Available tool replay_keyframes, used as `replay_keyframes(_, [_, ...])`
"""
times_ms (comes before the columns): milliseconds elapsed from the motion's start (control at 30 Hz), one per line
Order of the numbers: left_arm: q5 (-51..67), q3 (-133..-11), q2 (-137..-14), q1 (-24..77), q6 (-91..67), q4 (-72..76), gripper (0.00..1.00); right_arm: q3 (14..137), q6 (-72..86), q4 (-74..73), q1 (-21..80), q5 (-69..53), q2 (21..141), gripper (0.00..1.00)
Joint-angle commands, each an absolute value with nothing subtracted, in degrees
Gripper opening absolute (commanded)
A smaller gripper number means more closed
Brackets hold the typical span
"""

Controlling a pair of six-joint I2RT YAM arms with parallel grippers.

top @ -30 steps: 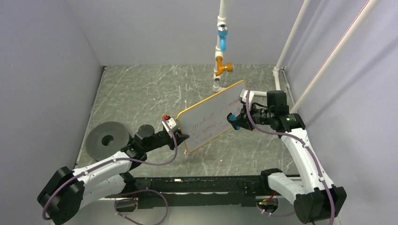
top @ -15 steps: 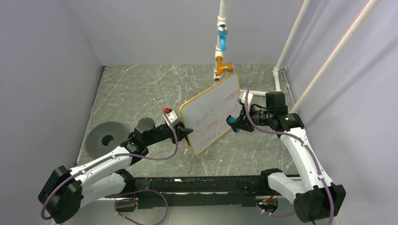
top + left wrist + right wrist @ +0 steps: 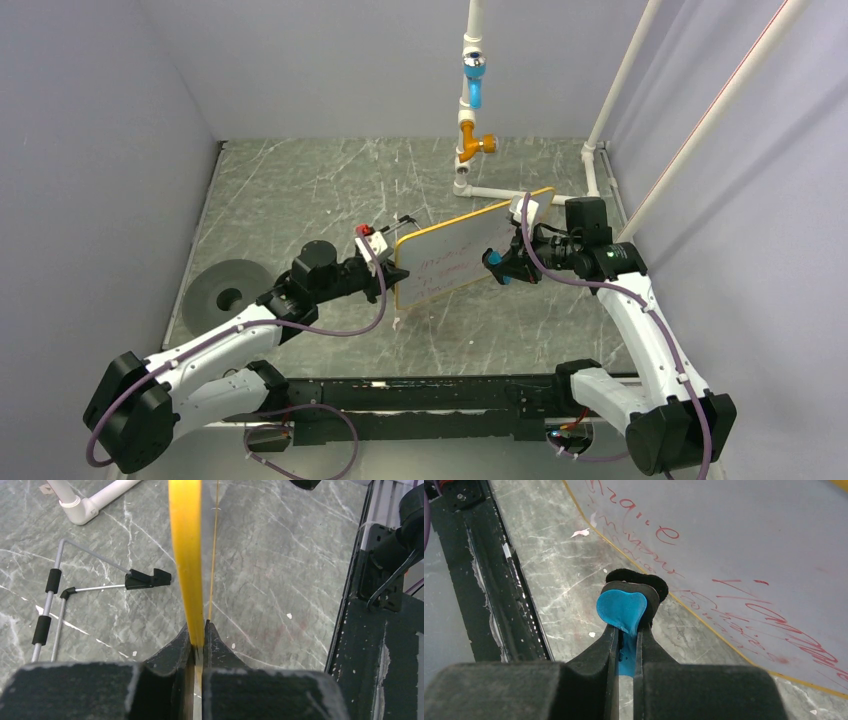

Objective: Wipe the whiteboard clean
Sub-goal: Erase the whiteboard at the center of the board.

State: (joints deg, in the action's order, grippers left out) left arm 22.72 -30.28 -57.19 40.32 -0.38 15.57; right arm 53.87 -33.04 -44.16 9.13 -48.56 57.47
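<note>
The whiteboard (image 3: 465, 248), white with a yellow-orange frame and red handwriting, is held off the table, tilted steeply. My left gripper (image 3: 392, 270) is shut on its left edge; the left wrist view shows the yellow frame (image 3: 186, 555) edge-on between the jaws of the gripper (image 3: 199, 636). My right gripper (image 3: 500, 266) is shut on the blue-and-black eraser (image 3: 495, 262), at the board's near right edge. In the right wrist view the eraser (image 3: 624, 607) sits in the gripper (image 3: 625, 635) just beside the written board (image 3: 734, 555).
A grey disc (image 3: 222, 292) lies at the left. A white pipe stand with blue and orange fittings (image 3: 472, 110) rises at the back, with pipes along the right. A wire stand with black clips (image 3: 95, 582) lies on the table under the board.
The left gripper has turned the board to a steeper tilt and raised it a little. The right gripper with the eraser has barely moved.
</note>
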Motion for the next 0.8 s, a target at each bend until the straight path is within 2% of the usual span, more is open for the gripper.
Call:
replay_keyframes(0, [24.1, -33.3, -56.1, 40.2, 3.1, 16.6, 0.12, 53.9, -34.3, -44.5, 9.0, -50.9, 56.3, 0.00])
replay_keyframes(200, [26.1, -36.9, -58.9, 40.3, 3.8, 16.1, 0.25, 54.1, -34.5, -44.9, 9.0, -51.2, 56.3, 0.00])
replay_keyframes(400, [26.8, -40.4, -59.7, 40.2, 3.6, 13.8, 0.30, 53.6, -34.7, -45.0, 9.0, -51.1, 55.7, 0.00])
replay_keyframes(767, [30.5, -59.0, -66.2, 40.3, 4.4, -14.4, 0.36, 53.8, -35.1, -45.7, 9.0, -51.6, 55.2, 0.00])
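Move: The whiteboard's left edge is pinched in the left fingers; the board's middle lies about 14 cm to the right and 5 cm ahead of that hand, roughly level with it. The blue eraser is some 20 cm right and 2 cm ahead, and the wire stand lies about 17 cm straight ahead on the table, well below. From the right hand, which holds the eraser, the board's middle is about 5 cm ahead, 7 cm left and slightly lower. Upward along the whiteboard's left edge goes the left hand, about 7 cm in all and some 2 cm to its right. It barely shifts at first, while its fingers open from their near-shut pinch to roughly a third of their range, the yellow rim staying between them. ##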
